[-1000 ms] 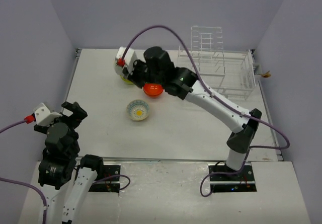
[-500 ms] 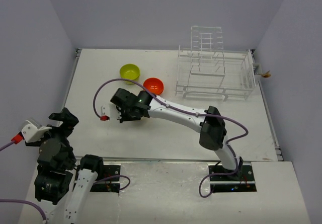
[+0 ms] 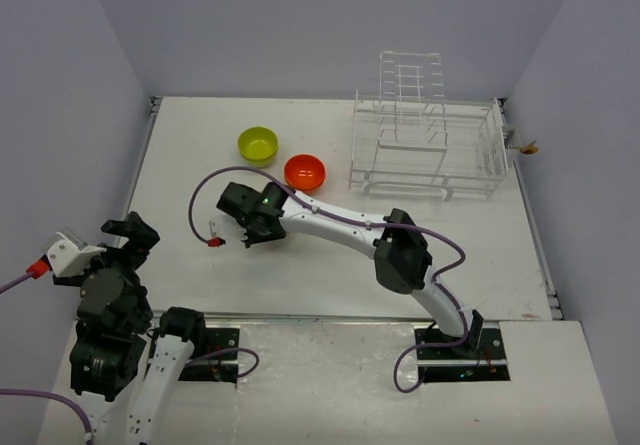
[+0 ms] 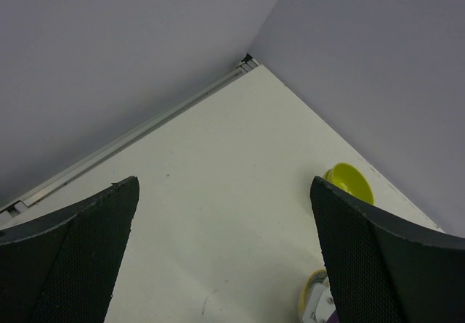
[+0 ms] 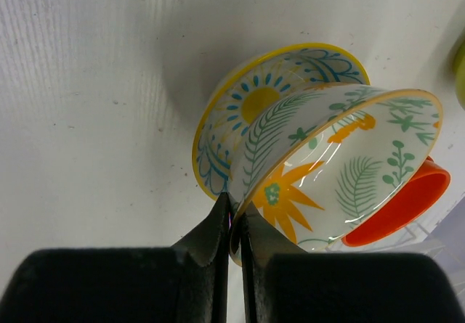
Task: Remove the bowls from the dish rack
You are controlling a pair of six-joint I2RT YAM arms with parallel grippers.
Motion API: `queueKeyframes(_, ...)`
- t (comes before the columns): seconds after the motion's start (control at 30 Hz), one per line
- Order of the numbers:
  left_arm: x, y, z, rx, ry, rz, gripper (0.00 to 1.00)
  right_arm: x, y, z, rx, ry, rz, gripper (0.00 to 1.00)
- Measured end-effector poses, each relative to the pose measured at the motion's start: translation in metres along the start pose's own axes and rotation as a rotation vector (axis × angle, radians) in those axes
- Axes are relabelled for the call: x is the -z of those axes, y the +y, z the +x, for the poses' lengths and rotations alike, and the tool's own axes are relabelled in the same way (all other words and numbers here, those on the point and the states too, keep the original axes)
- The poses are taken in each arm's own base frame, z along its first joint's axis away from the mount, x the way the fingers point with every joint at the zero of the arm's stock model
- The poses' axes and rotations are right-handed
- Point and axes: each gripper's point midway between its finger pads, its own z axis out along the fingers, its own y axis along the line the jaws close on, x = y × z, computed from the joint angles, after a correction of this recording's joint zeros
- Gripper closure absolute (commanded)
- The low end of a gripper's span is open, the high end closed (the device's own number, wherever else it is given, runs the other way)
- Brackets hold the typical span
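Note:
My right gripper (image 5: 234, 210) is shut on the rim of a cream floral bowl (image 5: 341, 170) with ferns and orange flowers, holding it tilted. Right behind it a second floral bowl (image 5: 240, 112), blue and yellow inside, lies on the table; I cannot tell if they touch. In the top view the right gripper (image 3: 245, 227) hides both. The orange-red bowl (image 3: 305, 172) and lime-green bowl (image 3: 257, 144) sit on the table left of the white wire dish rack (image 3: 425, 140), which shows no bowls. My left gripper (image 3: 130, 235) is open and empty at the near left.
Grey walls close the table on the left, back and right. The right arm stretches across the middle of the table from its base at the near right. The left wrist view shows the green bowl (image 4: 349, 181) and the table's far left corner (image 4: 247, 60).
My right arm has swung from over the green and orange bowls to the near left, onto the spot where the floral bowl lay. The left arm has shifted slightly.

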Motion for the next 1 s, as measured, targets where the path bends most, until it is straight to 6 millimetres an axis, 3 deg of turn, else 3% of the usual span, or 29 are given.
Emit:
queueKeyframes(0.27,0.000,-0.001,0.001,-0.001,0.004,0.004,0.00,-0.008,-0.003,0.009,0.004,0.028,-0.006,0.91)
queueKeyframes(0.43,0.000,-0.001,0.001,-0.002,0.004,0.004,0.00,-0.015,-0.004,0.014,0.003,0.054,-0.003,0.77)
queueKeyframes(0.53,0.000,-0.001,0.001,-0.002,0.004,0.004,0.00,-0.016,-0.005,0.014,0.001,0.053,0.002,0.75)
queueKeyframes(0.67,0.000,-0.001,0.001,-0.002,0.004,0.004,0.00,-0.016,-0.006,0.013,-0.005,0.051,0.013,0.56)
queueKeyframes(0.8,0.000,-0.001,0.001,-0.003,0.004,0.004,0.00,-0.012,-0.007,0.011,-0.012,0.052,0.031,0.45)
queueKeyframes(0.93,-0.002,-0.004,0.003,-0.017,0.015,0.008,0.00,0.014,-0.006,0.009,-0.041,0.013,0.059,0.35)
queueKeyframes(1.0,-0.005,-0.008,0.006,-0.027,0.028,0.017,0.00,0.041,-0.009,0.013,-0.088,-0.023,0.091,0.01)
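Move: Lying about 6 cm ahead of the right hand, 3 cm to its left and 6 cm below is the sun-patterned bowl, over which that hand holds the tilted leaf-patterned bowl by its rim. The red bowls stand some 17 cm ahead and 5 cm to the right, the green bowls about 25 cm ahead and 7 cm to the left, both about 5 cm lower. From the left hand, the sun-patterned bowl is roughly 18 cm ahead, 27 cm right and 26 cm below. Easing the held leaf-patterned bowl down into the sun-patterned one, the right hand sinks and moves forward about 1.5 cm each, drifting slightly right, while its fingers begin to part and let go of the rim. Still opening to nearly three quarters, it then lifts clear, about 5 cm up and a little back and to the right. ##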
